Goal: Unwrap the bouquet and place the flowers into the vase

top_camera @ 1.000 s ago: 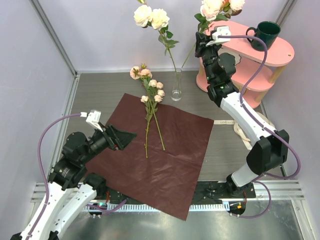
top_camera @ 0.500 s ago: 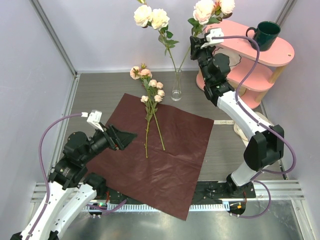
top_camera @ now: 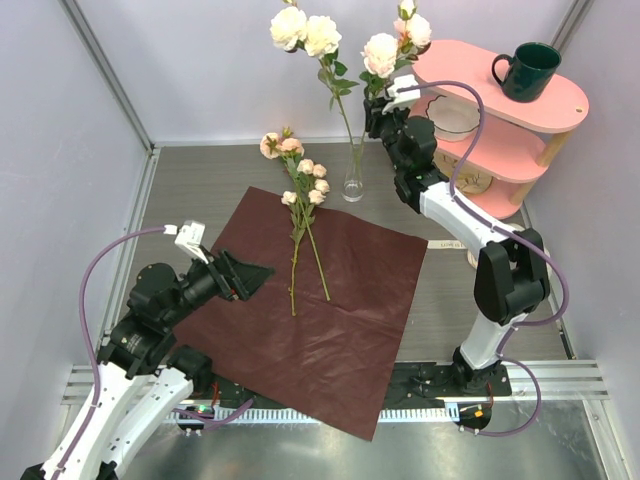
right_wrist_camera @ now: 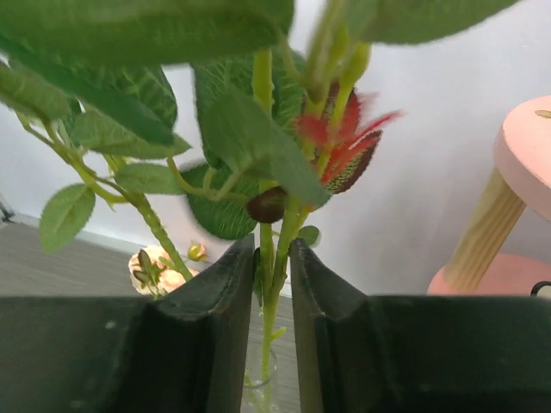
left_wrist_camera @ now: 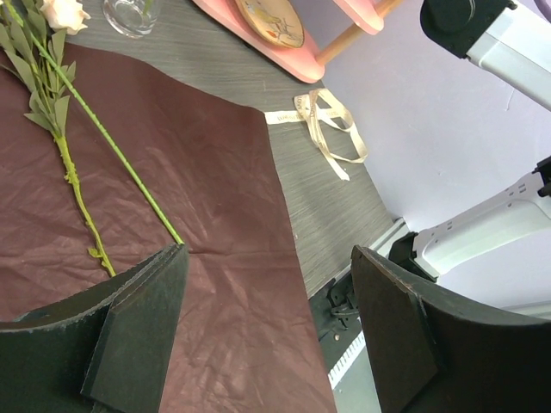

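Observation:
The clear glass vase stands behind the maroon wrapping paper and holds a stem with white roses. My right gripper is above it, jaws slightly parted around a second rose stem, whose lower end reaches the vase mouth. Its blooms stand above the fingers. More flowers lie on the flat paper. My left gripper hovers open over the paper's left part, empty, with green stems just ahead of it.
A pink three-level shelf stands at the back right with a dark green mug on top and a white bowl below. The beige ribbon lies on the table right of the paper, near the right arm.
My right gripper has carried the rose stem leftward to above the vase, and its jaws have begun to part. The left arm has stayed still.

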`<state>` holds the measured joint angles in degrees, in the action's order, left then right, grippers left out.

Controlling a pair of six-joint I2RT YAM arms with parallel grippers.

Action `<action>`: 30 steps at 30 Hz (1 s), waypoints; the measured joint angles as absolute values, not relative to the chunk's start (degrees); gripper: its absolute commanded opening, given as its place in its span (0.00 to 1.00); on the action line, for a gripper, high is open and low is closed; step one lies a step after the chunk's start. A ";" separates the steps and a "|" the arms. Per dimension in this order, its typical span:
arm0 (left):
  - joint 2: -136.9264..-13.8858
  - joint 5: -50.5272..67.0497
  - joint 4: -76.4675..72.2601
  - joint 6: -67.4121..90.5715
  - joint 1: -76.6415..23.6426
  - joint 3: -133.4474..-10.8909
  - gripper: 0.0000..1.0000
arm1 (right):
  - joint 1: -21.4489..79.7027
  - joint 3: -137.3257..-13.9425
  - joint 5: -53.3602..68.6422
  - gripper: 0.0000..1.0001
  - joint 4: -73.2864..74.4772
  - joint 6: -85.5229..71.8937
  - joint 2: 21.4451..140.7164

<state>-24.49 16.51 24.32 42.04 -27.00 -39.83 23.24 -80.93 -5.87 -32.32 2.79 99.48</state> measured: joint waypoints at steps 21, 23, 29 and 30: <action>-28.23 16.91 23.22 43.33 -27.00 -37.43 0.81 | 23.24 -79.61 -8.67 0.93 -12.34 -8.51 96.29; -29.87 16.88 23.09 43.48 -27.00 -37.10 0.80 | 23.24 -76.36 -8.67 0.93 -8.69 -12.53 92.42; -39.68 13.87 22.79 45.91 -27.03 -36.84 0.77 | 23.40 -65.56 -8.80 0.92 -1.67 -18.70 80.23; -43.29 12.86 22.96 46.33 -27.03 -37.34 0.77 | 23.51 -64.51 -8.71 0.92 -0.64 -19.53 78.96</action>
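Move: The right hand has a pink-and-white flower's stem between its fingers over the vase, whose middle is about 27 cm below, some 3 cm ahead and 3 cm left. The shelf is roughly 21 cm right, 4 cm ahead and 22 cm lower; the remaining flowers are 14 cm back, 15 cm left and 35 below. From the empty left hand, those flowers' middle lies about 21 cm ahead, 4 right and 26 below. The right fingers spread from nearly shut to wide and let go of the stem over the vase while the hand sinks about 4 cm; it then draws back some 10 cm, still sinking and drifting right, the fingers tipping down about 30 degrees. The open left hand drops about 9 cm and reaches slightly forward towards the remaining flowers, tipping down, gaining speed. ##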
